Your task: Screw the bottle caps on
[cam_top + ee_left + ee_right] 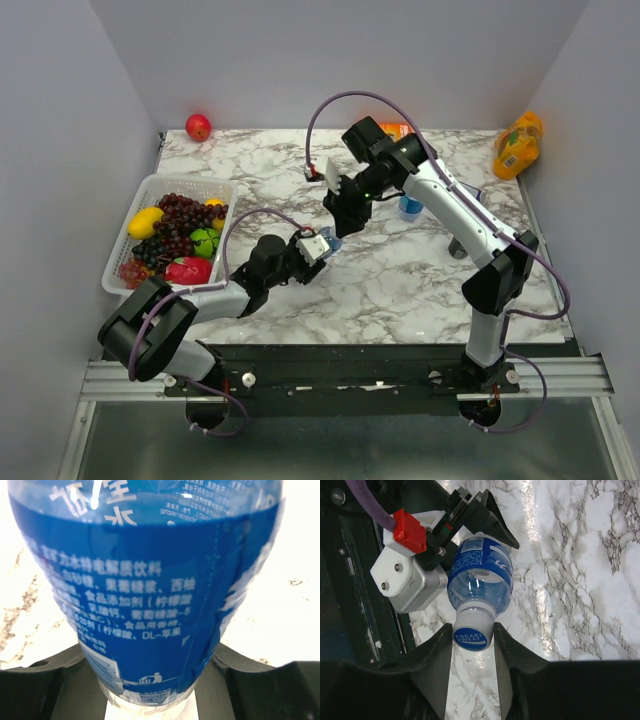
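Observation:
My left gripper (318,246) is shut on a clear bottle (150,590) with a blue label, held tilted above the table's middle. Its dark fingers (60,675) press on both sides of the bottle's lower body. A blue-topped bottle cap (471,639) sits on this bottle's neck (476,614). My right gripper (472,633) reaches in from the far side, its two fingers lying against either side of the cap. A second bottle (410,205) stands on the table beyond my right arm, half hidden by it; its top does not show.
A white basket (150,188) of fruit sits at the left edge. A red apple (198,126) lies at the back left corner. An orange juice bottle (518,145) rests at the back right. A small orange object (394,129) shows behind my right wrist.

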Controlling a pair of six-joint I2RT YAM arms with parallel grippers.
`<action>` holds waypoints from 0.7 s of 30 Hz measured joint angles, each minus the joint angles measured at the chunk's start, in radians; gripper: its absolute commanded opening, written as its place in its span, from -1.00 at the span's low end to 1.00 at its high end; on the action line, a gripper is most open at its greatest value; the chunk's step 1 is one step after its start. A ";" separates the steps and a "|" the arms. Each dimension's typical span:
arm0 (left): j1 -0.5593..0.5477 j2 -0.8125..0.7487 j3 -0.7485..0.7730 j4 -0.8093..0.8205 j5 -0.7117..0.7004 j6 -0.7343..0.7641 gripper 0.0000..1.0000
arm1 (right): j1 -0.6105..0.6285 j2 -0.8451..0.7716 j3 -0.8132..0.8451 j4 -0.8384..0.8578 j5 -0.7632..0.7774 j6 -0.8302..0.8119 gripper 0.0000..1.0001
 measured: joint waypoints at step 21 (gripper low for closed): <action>0.026 -0.018 0.052 -0.066 0.200 -0.014 -1.00 | 0.011 -0.180 0.025 -0.035 -0.008 -0.092 0.62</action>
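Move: The white-and-blue cap sits on the Pocari Sweat bottle, right between the right hand's fingertips, still touched by them. It lies about 4 cm ahead of the left hand, 4 cm to its right and some 13 cm above. From the right hand, the water bottle stands roughly 18 cm to the right and 5 cm farther out, the orange box about 22 cm ahead and 12 cm right; both are lower. The cap is let go: the right fingers spread from its sides to nearly wide open and the hand climbs off it by about 7 cm, easing slightly forward, then swinging back and right near the end, its fingertips tilting some 10 degrees forward. The left hand keeps its grip low on the bottle, lifts a couple of centimetres, then carries it back and right with a slight clockwise turn. ##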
